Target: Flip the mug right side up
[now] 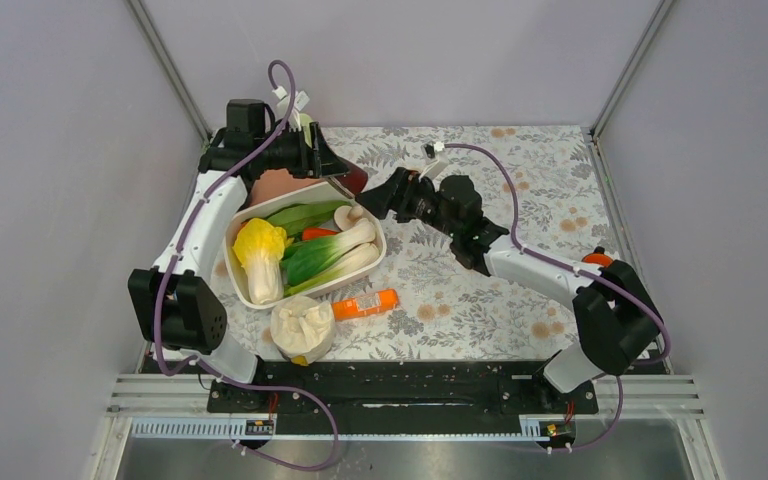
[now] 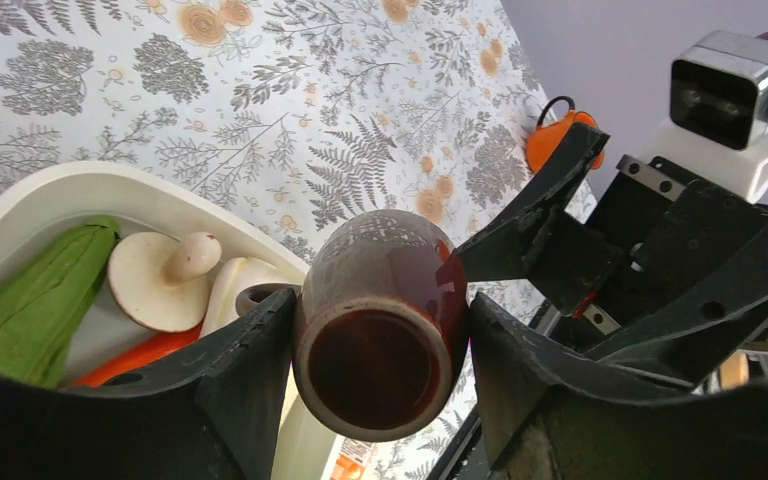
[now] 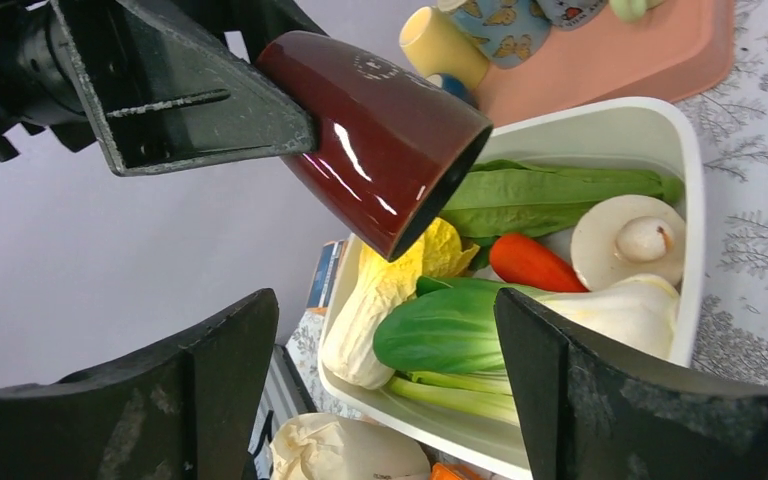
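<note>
The dark red mug [image 1: 352, 180] hangs in the air over the far corner of the white tub, tilted on its side. My left gripper [image 2: 382, 300] is shut on it, one finger on each side of its body [image 2: 385, 320]. Its pale-ringed end faces the left wrist camera, and its handle [image 2: 258, 296] shows by the left finger. In the right wrist view the mug [image 3: 375, 130] points its wider end down toward the vegetables. My right gripper [image 3: 382, 300] stands open just short of the mug, with nothing between its fingers [image 1: 380, 195].
A white tub [image 1: 250, 292] of greens, a mushroom and a carrot sits below the mug. A pink tray [image 1: 275, 185] lies behind it. An orange packet [image 1: 365, 303] and a crumpled cream bag [image 1: 302, 328] lie near the front edge.
</note>
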Motion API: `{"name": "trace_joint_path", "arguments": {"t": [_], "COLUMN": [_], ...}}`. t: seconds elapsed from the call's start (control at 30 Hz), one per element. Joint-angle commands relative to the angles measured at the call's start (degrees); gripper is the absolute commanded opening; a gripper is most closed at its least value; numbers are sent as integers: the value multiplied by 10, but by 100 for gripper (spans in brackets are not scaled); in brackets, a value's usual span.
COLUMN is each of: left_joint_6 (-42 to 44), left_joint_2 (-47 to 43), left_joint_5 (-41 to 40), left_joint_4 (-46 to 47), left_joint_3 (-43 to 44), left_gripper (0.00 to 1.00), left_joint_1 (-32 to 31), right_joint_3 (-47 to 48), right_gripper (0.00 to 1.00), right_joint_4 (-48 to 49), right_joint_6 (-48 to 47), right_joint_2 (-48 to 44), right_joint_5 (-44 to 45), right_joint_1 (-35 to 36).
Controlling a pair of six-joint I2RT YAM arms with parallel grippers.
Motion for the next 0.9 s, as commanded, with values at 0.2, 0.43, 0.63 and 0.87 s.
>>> {"name": "trace_joint_path", "arguments": {"t": [0.2,0.43,0.63,0.87], "left_joint_6": [-65,-99,-129,-76], "left_joint_2": [-19,-19,-14,0], "left_joint_5": [84,120,139,97], "left_joint_4": [50,69,96,58], "left_joint_3": [21,3,-21,13], "left_gripper": [0,0,0,74], "left_joint_1": [-25,-30,-34,-23], "right_joint_3": [-6,-2,-4,-20], "right_gripper": [78,68,31,0], "right_joint_4": [188,250,245,106], "right_joint_6": [23,23,-8,-77], "right_joint_2": [37,43,25,-45], "right_joint_5": [-67,-59,-32,26], "right_joint_1": [4,4,4,4]}}
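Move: The brown mug, held upside down by the left fingers, has its middle roughly 7 cm left, 4 cm ahead and 4 cm above the open right hand. From the left hand, the right gripper is the goal: about 8 cm right, 3 cm back and 5 cm lower. The mushroom in the tub lies about 7 cm left of the right hand and 3 cm back; the green mug some 15 cm left and 13 cm ahead; both about 20 cm below. The right fingers close from wide open to nearly shut and pinch the wall of the brown mug at its mouth, one finger reaching inside, as that hand rises about 5 cm, drifts slightly left, tips its fingers up and rolls. The left hand keeps its grip and brings the mug about 5 cm right and back and some 3 cm up towards the right gripper, turning clockwise and rolling. ##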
